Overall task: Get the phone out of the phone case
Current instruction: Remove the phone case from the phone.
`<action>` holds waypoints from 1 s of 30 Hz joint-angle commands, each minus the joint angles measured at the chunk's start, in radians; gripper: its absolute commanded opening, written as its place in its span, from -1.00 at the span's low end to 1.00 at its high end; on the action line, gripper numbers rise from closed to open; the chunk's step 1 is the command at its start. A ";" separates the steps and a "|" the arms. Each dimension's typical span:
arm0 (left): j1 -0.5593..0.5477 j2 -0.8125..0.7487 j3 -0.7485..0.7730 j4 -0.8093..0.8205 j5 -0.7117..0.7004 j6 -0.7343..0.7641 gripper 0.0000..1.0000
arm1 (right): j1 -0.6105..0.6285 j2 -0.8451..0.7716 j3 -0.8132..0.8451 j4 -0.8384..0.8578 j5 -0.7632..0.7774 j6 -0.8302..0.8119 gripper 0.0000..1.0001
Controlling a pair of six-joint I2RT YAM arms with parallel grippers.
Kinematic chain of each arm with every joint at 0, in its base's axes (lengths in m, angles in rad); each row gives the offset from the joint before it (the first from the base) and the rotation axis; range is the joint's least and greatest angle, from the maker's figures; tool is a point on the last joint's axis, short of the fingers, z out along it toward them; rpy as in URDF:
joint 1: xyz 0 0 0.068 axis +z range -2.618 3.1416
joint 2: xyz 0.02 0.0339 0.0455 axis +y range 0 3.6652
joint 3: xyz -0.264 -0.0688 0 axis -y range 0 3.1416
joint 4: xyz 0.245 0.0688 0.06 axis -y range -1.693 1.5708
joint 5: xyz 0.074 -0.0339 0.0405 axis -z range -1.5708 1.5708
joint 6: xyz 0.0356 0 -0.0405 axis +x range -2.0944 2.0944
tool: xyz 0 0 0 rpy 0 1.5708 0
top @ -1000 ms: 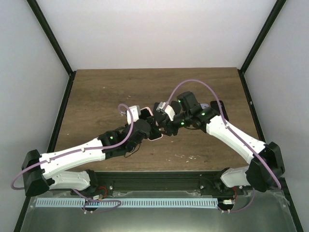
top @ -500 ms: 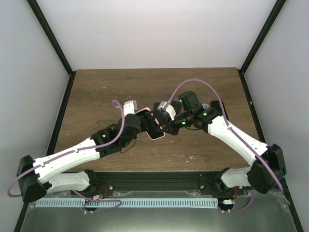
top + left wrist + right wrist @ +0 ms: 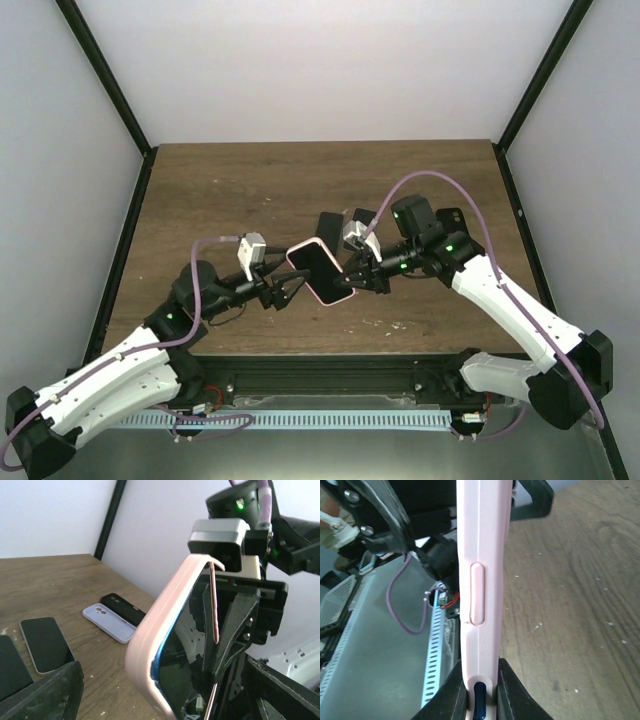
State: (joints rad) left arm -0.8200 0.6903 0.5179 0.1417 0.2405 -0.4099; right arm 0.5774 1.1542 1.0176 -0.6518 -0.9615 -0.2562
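A phone (image 3: 328, 270) with a dark screen sits in a pink phone case (image 3: 303, 251) and is held above the table's middle. My right gripper (image 3: 358, 277) is shut on its right end. In the right wrist view the fingers (image 3: 447, 700) pinch the case (image 3: 481, 555) edge-on, and a blue button (image 3: 479, 702) shows between them. My left gripper (image 3: 289, 289) stands open at the phone's left end. In the left wrist view the pink rim (image 3: 162, 630) and the phone's blue edge (image 3: 159, 655) rise between its wide-spread fingers (image 3: 45, 692).
On the wood table (image 3: 220, 190) behind the arms lie a black phone (image 3: 328, 222) and a dark case (image 3: 452, 216). The left wrist view shows a lavender case (image 3: 107, 622), a black case (image 3: 122, 609) and a white-edged phone (image 3: 46, 644) lying flat.
My left arm has pulled back toward the near left and its gripper has opened wider. My right gripper has shut on the cased phone and carried it slightly right and nearer.
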 commanded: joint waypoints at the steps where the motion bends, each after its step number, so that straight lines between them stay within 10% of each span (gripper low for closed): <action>1: 0.011 0.012 -0.037 0.097 0.173 0.057 0.72 | 0.001 -0.014 0.010 0.009 -0.152 -0.036 -0.99; 9: 0.015 0.077 -0.059 0.277 0.320 0.010 0.01 | 0.001 -0.001 0.004 0.040 -0.179 -0.011 -0.99; 30: 0.034 0.199 -0.023 0.445 0.386 -0.119 -0.82 | 0.002 -0.048 -0.042 0.057 -0.134 -0.015 -0.99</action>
State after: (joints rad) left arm -0.7933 0.8719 0.4564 0.5068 0.5831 -0.5011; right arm 0.5781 1.1347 0.9760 -0.6331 -1.0908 -0.2726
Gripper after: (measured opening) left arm 0.164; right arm 0.115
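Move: The phone in its pink case hangs between the hands: its middle lies about 5 cm to the left hand's right, 2 cm back and 2 cm lower, just beyond that hand's open fingers. From the right hand, which already grips its right long edge, the middle is some 5 cm left and 3 cm ahead, 1 cm higher. On the table, 19 cm below the left hand, a dark phone lies roughly 20 cm ahead and 8 cm right, with a second phone another 8 cm to its right, 1 cm farther out. The left hand slides right and back by about 4.5 cm in all, towards the free left long edge of the pink case, and swings some 20 degrees clockwise while its wide-open fingers close almost fully, ending with one over the screen side and one behind, though a firm pinch can't be made out. The right hand keeps its shut grip on the case's right long edge and draws it back about 2 cm, easing to a near stop midway and turning only a few degrees counter-clockwise. ##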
